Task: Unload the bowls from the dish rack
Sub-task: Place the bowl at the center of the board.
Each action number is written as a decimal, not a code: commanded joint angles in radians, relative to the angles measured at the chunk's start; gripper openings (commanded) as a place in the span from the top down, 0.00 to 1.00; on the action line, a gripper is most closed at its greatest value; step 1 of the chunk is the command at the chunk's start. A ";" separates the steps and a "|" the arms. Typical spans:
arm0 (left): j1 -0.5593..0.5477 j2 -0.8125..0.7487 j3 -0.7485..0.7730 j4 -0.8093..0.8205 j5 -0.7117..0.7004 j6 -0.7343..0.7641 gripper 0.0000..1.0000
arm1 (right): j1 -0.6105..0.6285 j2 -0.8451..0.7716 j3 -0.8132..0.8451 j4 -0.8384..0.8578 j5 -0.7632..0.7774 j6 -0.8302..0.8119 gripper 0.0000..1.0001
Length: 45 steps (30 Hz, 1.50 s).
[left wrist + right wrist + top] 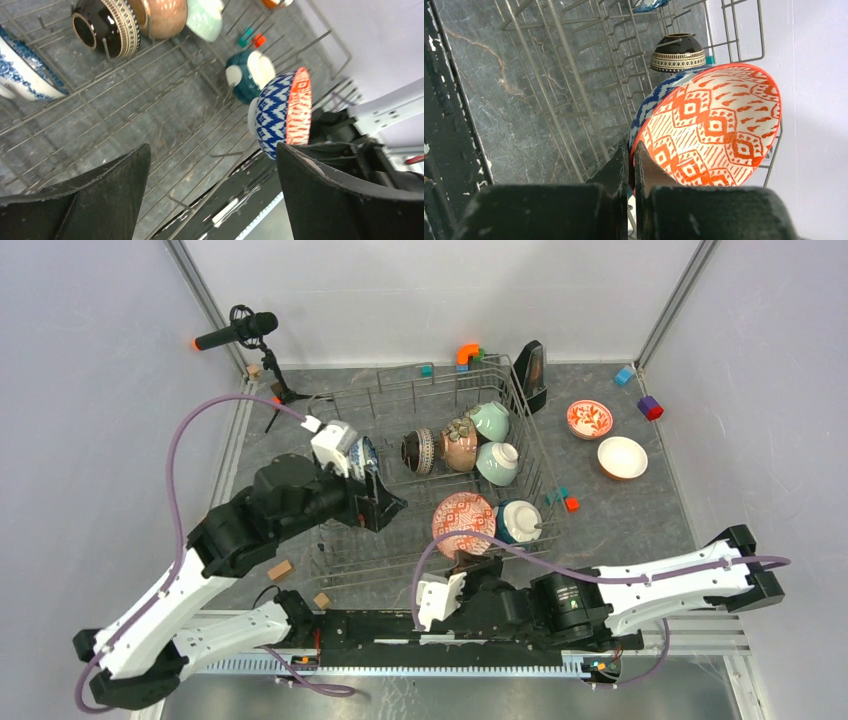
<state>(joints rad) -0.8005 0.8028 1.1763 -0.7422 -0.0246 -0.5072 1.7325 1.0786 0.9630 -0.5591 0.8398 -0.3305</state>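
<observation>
The grey wire dish rack (395, 390) fills the middle of the table. My right gripper (631, 150) is shut on the rim of the red-lattice bowl (719, 125), which is held tilted in the air above the rack's near side (463, 523). Beside it sits a teal bowl (520, 521). Farther back stand a striped bowl (418, 451), a tan bowl (460, 445) and two mint bowls (490, 420). A blue-white bowl (362, 455) is at the rack's left. My left gripper (212, 150) hangs open and empty over the rack's left part. A red-floral bowl (589, 419) and a white bowl (622, 457) rest on the table right of the rack.
A microphone on a stand (240, 332) is at the back left. Small coloured blocks (650, 407) lie round the rack, and wooden blocks (280, 570) near its front left. A dark upright object (530, 365) leans at the rack's back right corner.
</observation>
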 commanded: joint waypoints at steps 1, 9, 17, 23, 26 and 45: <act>-0.129 0.048 0.070 -0.091 -0.192 0.092 0.00 | 0.025 0.009 -0.008 0.036 0.039 -0.035 1.00; -0.314 0.170 0.143 -0.146 -0.298 0.143 0.00 | 0.046 0.075 -0.013 0.021 0.008 -0.044 1.00; -0.359 0.272 0.227 -0.264 -0.331 0.201 0.03 | 0.051 0.110 -0.008 0.071 -0.011 -0.096 1.00; -0.394 0.370 0.294 -0.373 -0.376 0.204 0.13 | 0.050 0.153 0.048 0.074 -0.026 -0.123 1.00; -0.416 0.415 0.309 -0.406 -0.390 0.204 0.20 | 0.048 0.182 0.082 0.061 -0.040 -0.126 1.00; -0.453 0.504 0.276 -0.454 -0.453 0.191 0.80 | 0.024 0.231 0.163 0.027 -0.068 -0.131 1.00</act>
<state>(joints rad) -1.2507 1.2972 1.4456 -1.1854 -0.4576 -0.3462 1.7569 1.3140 1.0721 -0.5411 0.7479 -0.4507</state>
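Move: The patterned bowl, held by the right hand, has its middle about 13 cm to the right of the open left hand, 3 cm back and 8 cm below. It lies 6 cm ahead of the right hand, 1 cm left and 1 cm lower; the left gripper waits about 9 cm ahead, 14 cm left and 7 cm above the right hand. From the right hand, the teal bowl sits in the rack roughly 5 cm ahead, 13 cm right and 13 cm below. The patterned bowl, its rim still pinched in the right fingers, is carried about 5 cm left, a little back and down (sinking some 4 cm, then rising slightly) towards the left hand. The left hand comes down about 9 cm, also moving right and slightly back, rolls some 45 degrees so its fingers point more steeply down, then closes them astride the far left part of the rim. ##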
